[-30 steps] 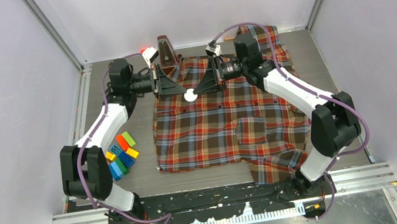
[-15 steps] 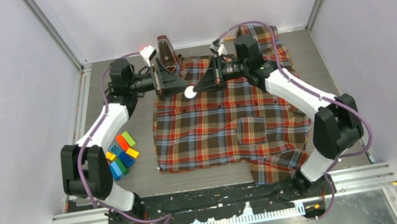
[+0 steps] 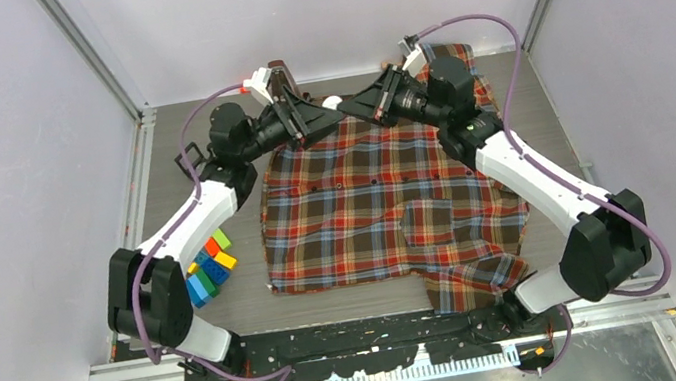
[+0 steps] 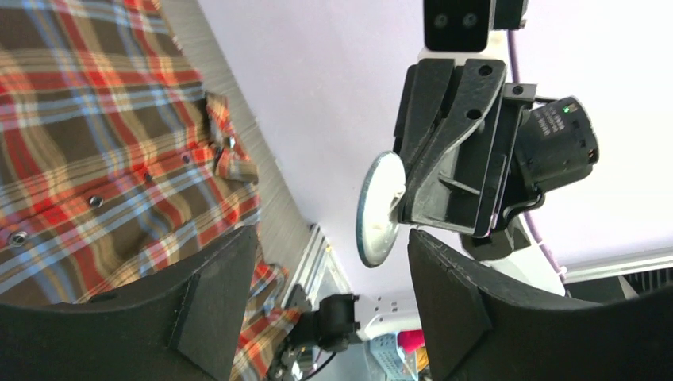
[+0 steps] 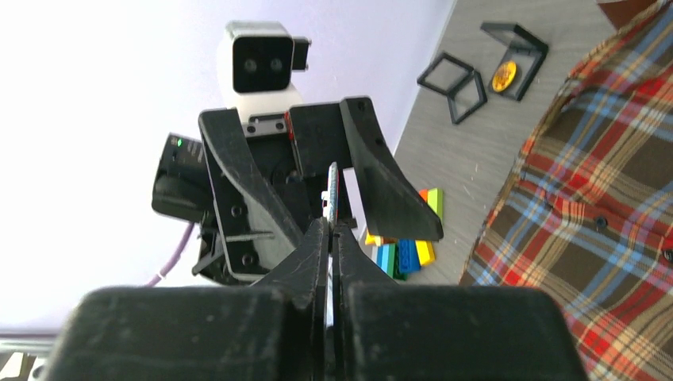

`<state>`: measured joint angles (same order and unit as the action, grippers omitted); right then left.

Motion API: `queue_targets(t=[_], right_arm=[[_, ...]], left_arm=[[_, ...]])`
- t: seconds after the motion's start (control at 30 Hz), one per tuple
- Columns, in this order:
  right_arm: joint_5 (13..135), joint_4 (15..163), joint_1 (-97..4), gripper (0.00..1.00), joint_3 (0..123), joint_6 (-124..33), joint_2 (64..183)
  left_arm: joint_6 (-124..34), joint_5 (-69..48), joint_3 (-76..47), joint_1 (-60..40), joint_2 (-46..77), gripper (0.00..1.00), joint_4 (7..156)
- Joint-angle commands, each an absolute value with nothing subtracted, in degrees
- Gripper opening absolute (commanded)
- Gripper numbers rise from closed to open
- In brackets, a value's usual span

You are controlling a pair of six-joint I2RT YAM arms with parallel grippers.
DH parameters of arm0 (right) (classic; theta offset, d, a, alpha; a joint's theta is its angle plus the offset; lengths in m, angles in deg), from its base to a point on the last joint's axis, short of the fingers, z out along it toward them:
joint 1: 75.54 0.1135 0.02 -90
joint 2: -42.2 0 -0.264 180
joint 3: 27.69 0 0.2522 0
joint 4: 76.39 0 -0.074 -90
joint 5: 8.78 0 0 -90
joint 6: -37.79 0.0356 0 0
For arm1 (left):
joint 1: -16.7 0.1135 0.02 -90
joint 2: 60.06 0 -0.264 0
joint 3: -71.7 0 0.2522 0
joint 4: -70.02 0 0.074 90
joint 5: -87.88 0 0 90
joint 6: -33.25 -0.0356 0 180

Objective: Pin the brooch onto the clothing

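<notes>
The brooch (image 3: 332,102), a white round disc, hangs in the air above the clothing (image 3: 385,194), a plaid shirt lying flat on the table. My right gripper (image 5: 330,225) is shut on the brooch (image 5: 332,190), which shows edge-on between its fingertips. In the left wrist view the brooch (image 4: 379,208) sticks out of the right gripper (image 4: 403,202). My left gripper (image 4: 329,238) faces it, open, with its fingers on either side of the disc and apart from it. The shirt (image 4: 87,159) lies below.
Several coloured toy blocks (image 3: 207,268) sit left of the shirt, near the left arm. Black open square cases (image 5: 452,75), one holding an orange disc (image 5: 508,75), lie on the table left of the shirt. Walls stand close on three sides.
The left gripper has opened and let go of the brooch, which stays in the shut right gripper. Both grippers have risen and moved toward the back wall.
</notes>
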<state>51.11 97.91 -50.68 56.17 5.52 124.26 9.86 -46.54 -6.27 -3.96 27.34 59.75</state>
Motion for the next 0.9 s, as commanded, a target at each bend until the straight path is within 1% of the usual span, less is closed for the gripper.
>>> queue_targets(t=[0.0, 0.07, 0.2, 0.33, 0.53, 0.7, 0.73, 0.87], right_arm=[[57.51, 104.85, -50.58, 0.01, 55.35, 6.59, 120.75], [58.12, 104.91, -50.58, 0.01, 55.02, 6.43, 120.25], [57.81, 105.91, -50.58, 0.01, 54.69, 7.27, 120.07], [57.6, 106.45, -50.58, 0.01, 54.77, 7.71, 119.82], [57.16, 106.85, -50.58, 0.01, 54.76, 8.08, 119.98], [56.88, 106.84, -50.6, 0.01, 54.88, 7.95, 120.33], [56.72, 106.71, -50.59, 0.01, 54.82, 7.92, 120.38], [55.9, 105.41, -50.58, 0.01, 55.15, 7.47, 120.55]], left_arm=[[14.42, -38.48, -6.15, -6.09, 23.81, 0.72, 50.95], [14.58, -37.48, -5.78, -6.23, 23.37, 0.7, 50.85], [15.1, -35.62, -5.15, -6.24, 22.85, 0.57, 50.3], [16.23, -34.64, -5.13, -6.24, 23.09, 0.52, 49.58], [17.69, -35.76, -6.2, -6.32, 24.8, 0.4, 48.37], [18.48, -36.52, -7.49, -6.32, 25.94, 0.28, 47.47], [18.83, -36.9, -7.72, -6.32, 26.39, 0.25, 47.02], [19.98, -37.09, -7.59, -6.32, 27.38, 0.05, 45.19]])
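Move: The brooch, pinched at the right fingertips, lies about 4 cm above the open left fingers and roughly 1 cm ahead and to the right of them. From the right hand it sits some 1 cm ahead, 2 cm left and 1 cm above. The clothing's middle lies about 29 cm below the left hand, 7 cm back and 9 cm right; the metronome stands around 24 cm below, 7 cm ahead and 8 cm left. Rising about 4 cm towards the brooch, the left hand first edges 1 cm to its right and back again, and rolls some 10 degrees, its left side dipping. Its wide-open fingers close nearly shut around the brooch's lower edge. The right hand keeps its pinch and lifts the brooch about 2 cm, easing slightly forward and right, then holds still. ##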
